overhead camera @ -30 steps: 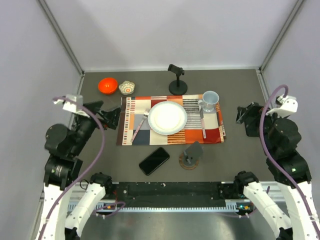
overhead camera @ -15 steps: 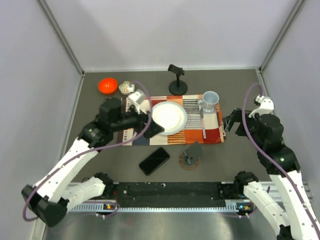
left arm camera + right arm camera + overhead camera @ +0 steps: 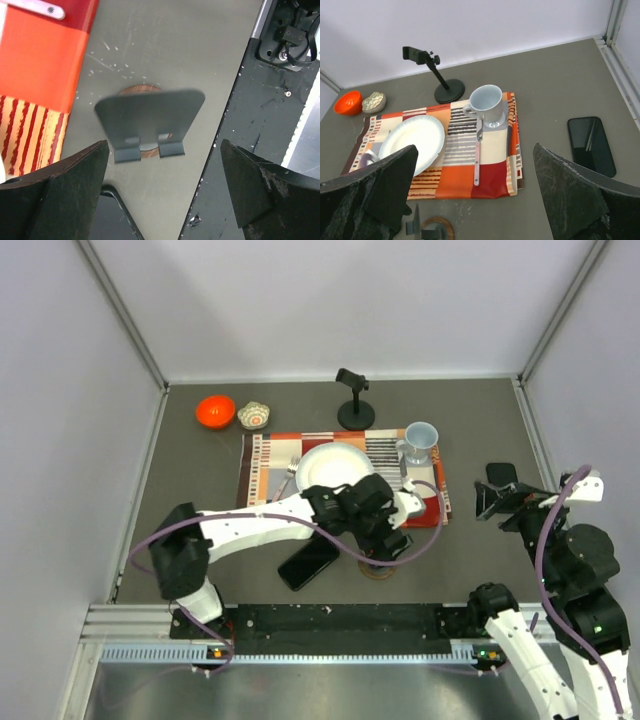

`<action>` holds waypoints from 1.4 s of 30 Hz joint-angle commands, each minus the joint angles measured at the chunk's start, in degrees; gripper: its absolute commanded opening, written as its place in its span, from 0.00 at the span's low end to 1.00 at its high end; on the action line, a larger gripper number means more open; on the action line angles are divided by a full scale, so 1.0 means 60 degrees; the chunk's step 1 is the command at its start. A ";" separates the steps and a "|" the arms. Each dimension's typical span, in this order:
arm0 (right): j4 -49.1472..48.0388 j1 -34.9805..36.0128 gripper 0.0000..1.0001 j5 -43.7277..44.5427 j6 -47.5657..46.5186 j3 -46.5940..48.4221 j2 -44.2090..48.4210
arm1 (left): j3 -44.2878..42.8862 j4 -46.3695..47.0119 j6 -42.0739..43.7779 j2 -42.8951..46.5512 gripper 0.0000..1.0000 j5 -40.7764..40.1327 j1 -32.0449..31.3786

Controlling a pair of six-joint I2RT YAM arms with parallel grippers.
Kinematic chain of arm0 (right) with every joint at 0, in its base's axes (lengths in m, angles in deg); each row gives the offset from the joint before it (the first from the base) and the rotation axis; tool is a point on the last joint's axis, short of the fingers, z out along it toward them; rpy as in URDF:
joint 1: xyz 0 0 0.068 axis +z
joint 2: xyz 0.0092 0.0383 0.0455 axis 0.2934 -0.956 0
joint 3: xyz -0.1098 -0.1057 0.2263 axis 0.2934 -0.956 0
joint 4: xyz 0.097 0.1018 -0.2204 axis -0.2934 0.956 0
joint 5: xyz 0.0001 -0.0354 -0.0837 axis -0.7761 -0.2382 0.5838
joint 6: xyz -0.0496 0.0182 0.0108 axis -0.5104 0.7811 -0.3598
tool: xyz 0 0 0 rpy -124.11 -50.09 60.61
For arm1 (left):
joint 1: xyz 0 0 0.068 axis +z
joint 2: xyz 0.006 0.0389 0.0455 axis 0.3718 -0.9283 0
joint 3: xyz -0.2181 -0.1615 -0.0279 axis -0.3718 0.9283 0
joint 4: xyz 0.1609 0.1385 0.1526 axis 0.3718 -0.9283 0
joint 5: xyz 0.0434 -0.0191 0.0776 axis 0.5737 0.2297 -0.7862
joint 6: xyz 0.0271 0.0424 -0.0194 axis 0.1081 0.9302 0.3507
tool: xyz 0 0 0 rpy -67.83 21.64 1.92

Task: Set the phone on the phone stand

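The phone stand is a tilted grey plate on a brown disc and stands on the table near the front rail. My left gripper hangs open right above it, one finger on each side, touching nothing. In the top view the left gripper hides most of the stand. A black phone lies flat just left of the stand, and its corner shows in the left wrist view. A second black phone lies right of the placemat. My right gripper is open and empty, raised near it.
A striped placemat holds a white plate, a mug, a knife and a fork. A black clamp post, an orange bowl and a small bowl stand at the back. The black rail runs beside the stand.
My left arm has swung from the left side across the placemat to hang over the phone stand. My right arm has drawn back to the right, and the second phone now shows.
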 commanded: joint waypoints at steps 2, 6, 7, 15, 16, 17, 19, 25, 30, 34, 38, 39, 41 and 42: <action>-0.0309 -0.0076 0.99 0.0217 -0.0324 0.0096 0.0101 | -0.1290 -0.0440 0.0784 -0.0789 0.98 -0.0192 -0.0149; -0.0352 -0.0076 0.99 0.0348 -0.0294 -0.0225 0.0379 | -0.1701 -0.0497 0.0652 -0.1244 0.98 -0.0470 -0.0237; -0.0381 -0.0062 0.99 0.0363 -0.0294 -0.0284 0.0394 | -0.1745 -0.0512 0.0652 -0.1346 0.98 -0.0529 -0.0281; -0.0499 -0.0076 0.99 0.0436 -0.0499 -0.0373 0.0145 | -0.1717 -0.0644 0.0827 -0.1318 0.99 -0.1159 -0.0325; -0.0528 -0.0062 0.99 0.0451 -0.0514 -0.0402 0.0145 | -0.1702 -0.0659 0.0900 -0.1303 0.99 -0.1159 -0.0325; -0.0572 -0.0061 0.99 0.0436 -0.0485 -0.0431 0.0145 | -0.1702 -0.0659 0.1017 -0.1318 0.99 -0.1072 -0.0325; -0.0601 -0.0076 0.99 0.0392 -0.0456 -0.0490 0.0130 | -0.1731 -0.0673 0.1134 -0.1420 0.99 -0.0882 -0.0325; -0.0601 -0.0062 0.99 0.0407 -0.0485 -0.0505 0.0203 | -0.1805 -0.0703 0.1179 -0.1567 0.98 -0.0354 -0.0325; -0.0631 -0.0076 0.99 0.0378 -0.0485 -0.0563 0.0203 | -0.1892 -0.0542 0.1135 -0.1523 0.88 -0.0135 -0.0325; -0.0631 -0.0076 0.99 0.0305 -0.0470 -0.0593 0.0233 | -0.1863 -0.0483 0.1091 -0.1596 0.81 -0.0207 -0.0325; -0.0645 -0.0061 0.99 0.0275 -0.0456 -0.0622 0.0306 | -0.1834 -0.0498 0.1033 -0.1582 0.68 -0.0324 -0.0325; -0.0645 -0.0076 0.99 0.0275 -0.0441 -0.0666 0.0306 | -0.1834 -0.0498 0.1003 -0.1553 0.65 -0.0368 -0.0325; -0.0689 -0.0076 0.99 0.0275 -0.0368 -0.0724 0.0291 | -0.1878 -0.0498 0.0843 -0.1479 0.52 -0.0660 -0.0325; -0.0704 -0.0076 0.99 0.0290 -0.0324 -0.0768 0.0291 | -0.1892 -0.0483 0.0741 -0.1377 0.46 -0.0835 -0.0325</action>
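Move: The phone stand is just beyond your open left fingers: its middle is about 4 cm to the right, 1 cm ahead and some 6 cm below. The near phone lies flat about 12 cm to the left, 1 cm ahead and 13 cm down; the placemat's middle is roughly 24 cm ahead, 4 cm left, at the same depth. From the right gripper, the stand is about 15 cm left, 1 cm back and 25 cm below. Ease the left gripper about 2 cm to the right and 2 cm down over the phone stand, swinging slightly forward and partly back to line up, with the wrist tilting under 10 degrees. Once its open fingers straddle the grey backplate, hold there and close them part-way until the tips pinch its two side edges. ##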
